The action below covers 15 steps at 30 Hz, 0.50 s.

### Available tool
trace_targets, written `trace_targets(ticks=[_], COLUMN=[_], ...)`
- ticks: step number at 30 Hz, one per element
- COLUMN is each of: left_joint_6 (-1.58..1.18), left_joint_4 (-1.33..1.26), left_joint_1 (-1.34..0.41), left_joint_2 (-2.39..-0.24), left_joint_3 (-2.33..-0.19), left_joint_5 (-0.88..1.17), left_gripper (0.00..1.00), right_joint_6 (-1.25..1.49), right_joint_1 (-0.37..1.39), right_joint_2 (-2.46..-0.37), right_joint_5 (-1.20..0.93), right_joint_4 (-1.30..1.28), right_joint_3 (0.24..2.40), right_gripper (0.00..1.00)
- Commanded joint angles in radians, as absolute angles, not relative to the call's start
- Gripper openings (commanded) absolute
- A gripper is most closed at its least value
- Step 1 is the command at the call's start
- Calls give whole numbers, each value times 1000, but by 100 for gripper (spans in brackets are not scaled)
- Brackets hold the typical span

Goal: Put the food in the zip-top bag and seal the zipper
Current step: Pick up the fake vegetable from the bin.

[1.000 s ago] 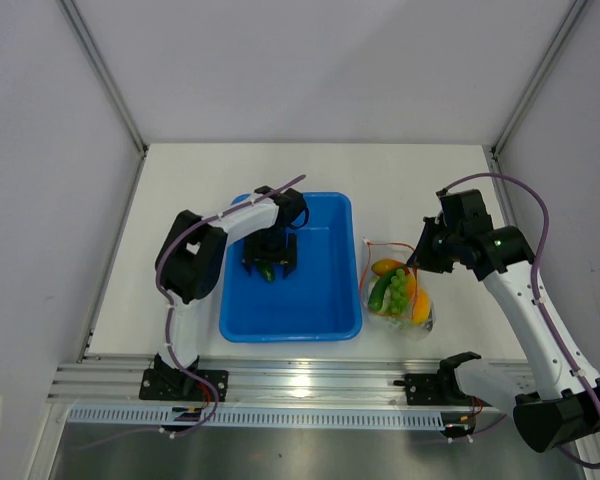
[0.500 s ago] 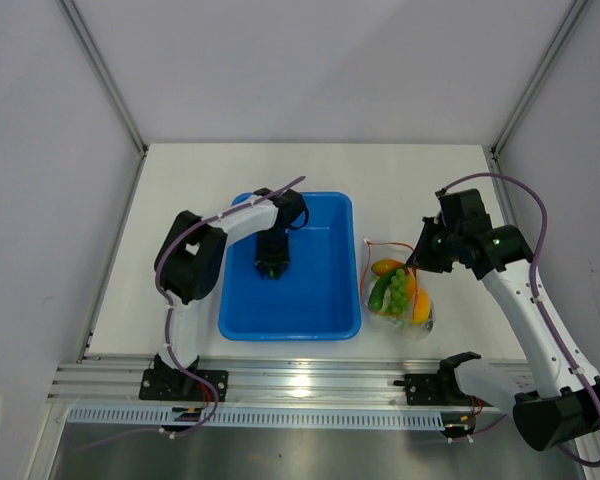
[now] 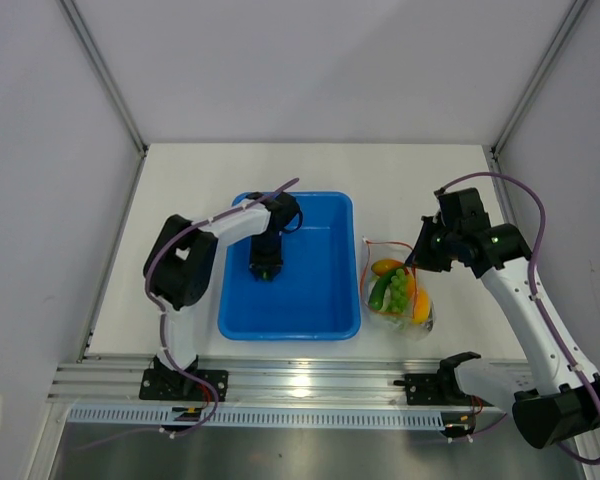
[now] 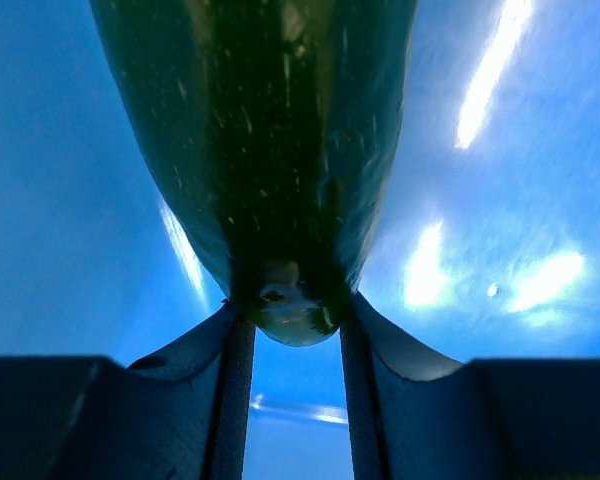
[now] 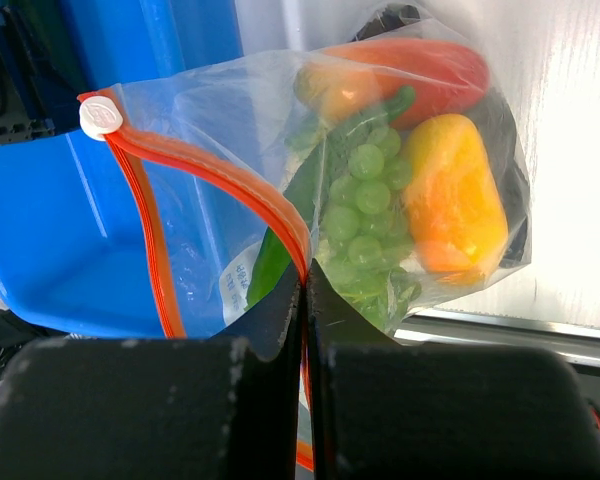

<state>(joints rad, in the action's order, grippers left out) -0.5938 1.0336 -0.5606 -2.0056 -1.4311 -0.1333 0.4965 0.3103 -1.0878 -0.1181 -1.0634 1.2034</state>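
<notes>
In the left wrist view a dark green cucumber (image 4: 265, 130) fills the upper half. Its rounded end sits between the fingers of my left gripper (image 4: 292, 335), which is shut on it. From above, that gripper (image 3: 265, 262) is low inside the blue tray. The zip-top bag (image 3: 398, 295) lies to the right of the tray, its mouth gaping. Inside it are a red-orange fruit (image 5: 420, 65), an orange-yellow fruit (image 5: 455, 195) and a green bunch (image 5: 365, 205). My right gripper (image 5: 305, 280) is shut on the orange-red zipper (image 5: 210, 170) at the mouth edge, seen from above as (image 3: 422, 255).
The blue tray (image 3: 320, 300) sits mid-table, its right wall close to the bag. A white slider tab (image 5: 100, 115) sits at the far end of the zipper. Grey walls and metal posts enclose the table on three sides, and an aluminium rail runs along the near edge.
My left gripper's jaws have gone from wide open around the cucumber to shut on it, and the left elbow has swung slightly left. The right arm and the bag have not moved.
</notes>
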Motion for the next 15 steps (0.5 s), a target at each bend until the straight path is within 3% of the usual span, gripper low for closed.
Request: trace_targets(ticks=[1,11,15], left_joint_6=[-595,-600,-603], left_joint_4=[1003,1107,1140], left_joint_1=[-561,-635,-666], left_joint_2=[-1875,-1632,-1591], left_joint_3=[-1407,-1518,-1586], left_joint_5=[-144,-16,186], left_gripper=[1,1,1], right_joint_6=[485,491,492], right_joint_1=[314,316,314], right_joint_2=[-1083,-1078,-1080], right_joint_5=[-114,-109,-107], right_joint_4=[-1039,-1037,-1037], right_joint_3=[1218,1216,1224], right_gripper=[0,0,0])
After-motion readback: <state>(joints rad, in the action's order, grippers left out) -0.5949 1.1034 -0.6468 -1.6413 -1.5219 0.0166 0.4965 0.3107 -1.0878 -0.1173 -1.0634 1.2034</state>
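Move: The left hand is low in the bin with the cucumber already in its fingers. The mouth of the zip-top bag is some 25 cm to its right, about 4 cm back and roughly 14 cm higher. The bin's right wall crosses the way level with the hand, about 19 cm to the right; the grapes in the bag lie some 28 cm right and 6 cm back. From the right hand, holding the bag's rim, the mouth is about 5 cm left and 4 cm below. The left hand keeps its pinch on the cucumber and lifts it almost straight up off the bin floor by about 14 cm, starting slowly and then quickly, and on the way up it veers some 5 cm right, towards the bag's mouth. As it climbs the wrist tilts by roughly 25 degrees so the fingertips swing to the right and somewhat forward, while the right hand stays still, shut on the bag's orange rim. ##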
